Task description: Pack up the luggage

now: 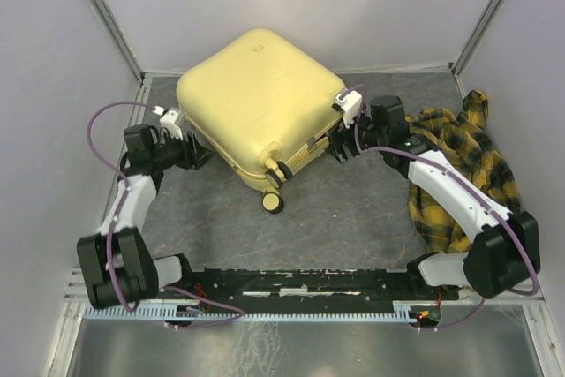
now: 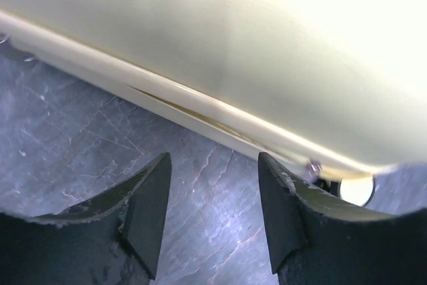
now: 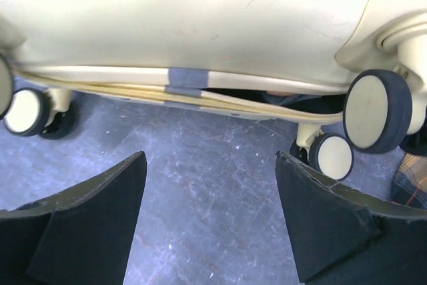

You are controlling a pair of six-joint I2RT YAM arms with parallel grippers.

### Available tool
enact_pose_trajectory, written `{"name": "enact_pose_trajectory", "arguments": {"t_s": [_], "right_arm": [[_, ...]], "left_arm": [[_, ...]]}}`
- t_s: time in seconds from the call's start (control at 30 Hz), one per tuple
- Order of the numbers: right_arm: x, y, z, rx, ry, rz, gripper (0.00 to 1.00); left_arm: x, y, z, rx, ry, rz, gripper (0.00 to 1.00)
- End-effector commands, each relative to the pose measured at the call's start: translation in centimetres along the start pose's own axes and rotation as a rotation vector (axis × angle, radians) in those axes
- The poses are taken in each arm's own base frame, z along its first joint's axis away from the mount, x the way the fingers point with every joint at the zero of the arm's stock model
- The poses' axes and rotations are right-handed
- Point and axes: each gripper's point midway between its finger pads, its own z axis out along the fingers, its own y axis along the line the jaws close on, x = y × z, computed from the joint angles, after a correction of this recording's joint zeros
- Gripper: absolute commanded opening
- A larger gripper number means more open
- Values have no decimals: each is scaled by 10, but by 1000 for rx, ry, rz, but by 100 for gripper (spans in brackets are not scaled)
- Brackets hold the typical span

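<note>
The luggage (image 1: 256, 103), a pale yellow hard-shell suitcase, lies flat and closed in the middle of the dark mat, turned diagonally, wheels toward the near side. My left gripper (image 1: 201, 154) sits at its left edge, open; in the left wrist view the fingers (image 2: 212, 215) frame bare mat just short of the shell seam (image 2: 200, 115). My right gripper (image 1: 340, 149) is at the right corner, open wide; its view shows the luggage (image 3: 200, 25), the zipper seam with a grey tape patch (image 3: 187, 79) and the wheels (image 3: 375, 111), nothing between the fingers (image 3: 210, 221).
A yellow-and-black plaid shirt (image 1: 455, 161) lies crumpled on the mat to the right of the luggage, partly under my right arm. Grey walls enclose the mat at the back and on both sides. A black rail (image 1: 300, 284) runs along the near edge.
</note>
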Motion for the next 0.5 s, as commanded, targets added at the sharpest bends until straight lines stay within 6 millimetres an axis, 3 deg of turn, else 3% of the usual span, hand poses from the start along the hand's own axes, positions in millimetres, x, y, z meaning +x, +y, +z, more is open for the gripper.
{"name": "enact_pose_trajectory", "arguments": {"t_s": [0.0, 0.13, 0.33, 0.47], "right_arm": [[12, 22, -25, -86, 64, 40, 86], [8, 30, -31, -108, 42, 74, 87], [13, 18, -29, -40, 53, 90, 88], [14, 12, -31, -2, 53, 85, 88]], "left_arm": [[28, -30, -20, 144, 1, 371, 63], [38, -37, -20, 152, -18, 438, 65], [38, -43, -8, 60, -63, 572, 61], [51, -47, -5, 17, -64, 661, 60]]}}
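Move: The zipper pull on the suitcase's left side lies about 7 cm to the left hand's right, some 4 cm nearer the base and roughly 8 cm below. The lower caster at the near corner is some 16 cm to that hand's right, 12 cm back and 12 cm down; the upper casters stand about 17 cm right and 5 cm back, near its height. From the right hand, the zipper pull is roughly 27 cm left, 6 cm back and 12 cm below. The left hand swings back about 7 cm and right about 5 cm along the suitcase's left side, lifting a touch and then sinking to end some 3 cm lower, closer to the zipper pull, while it rolls its left side up by about 25 degrees until it squares up to the seam, fingers staying open and clear of the case. The right hand backs off about 4 cm from the suitcase's strap side, most of it early, then settles with its fingers still wide open, tipping down slightly. ##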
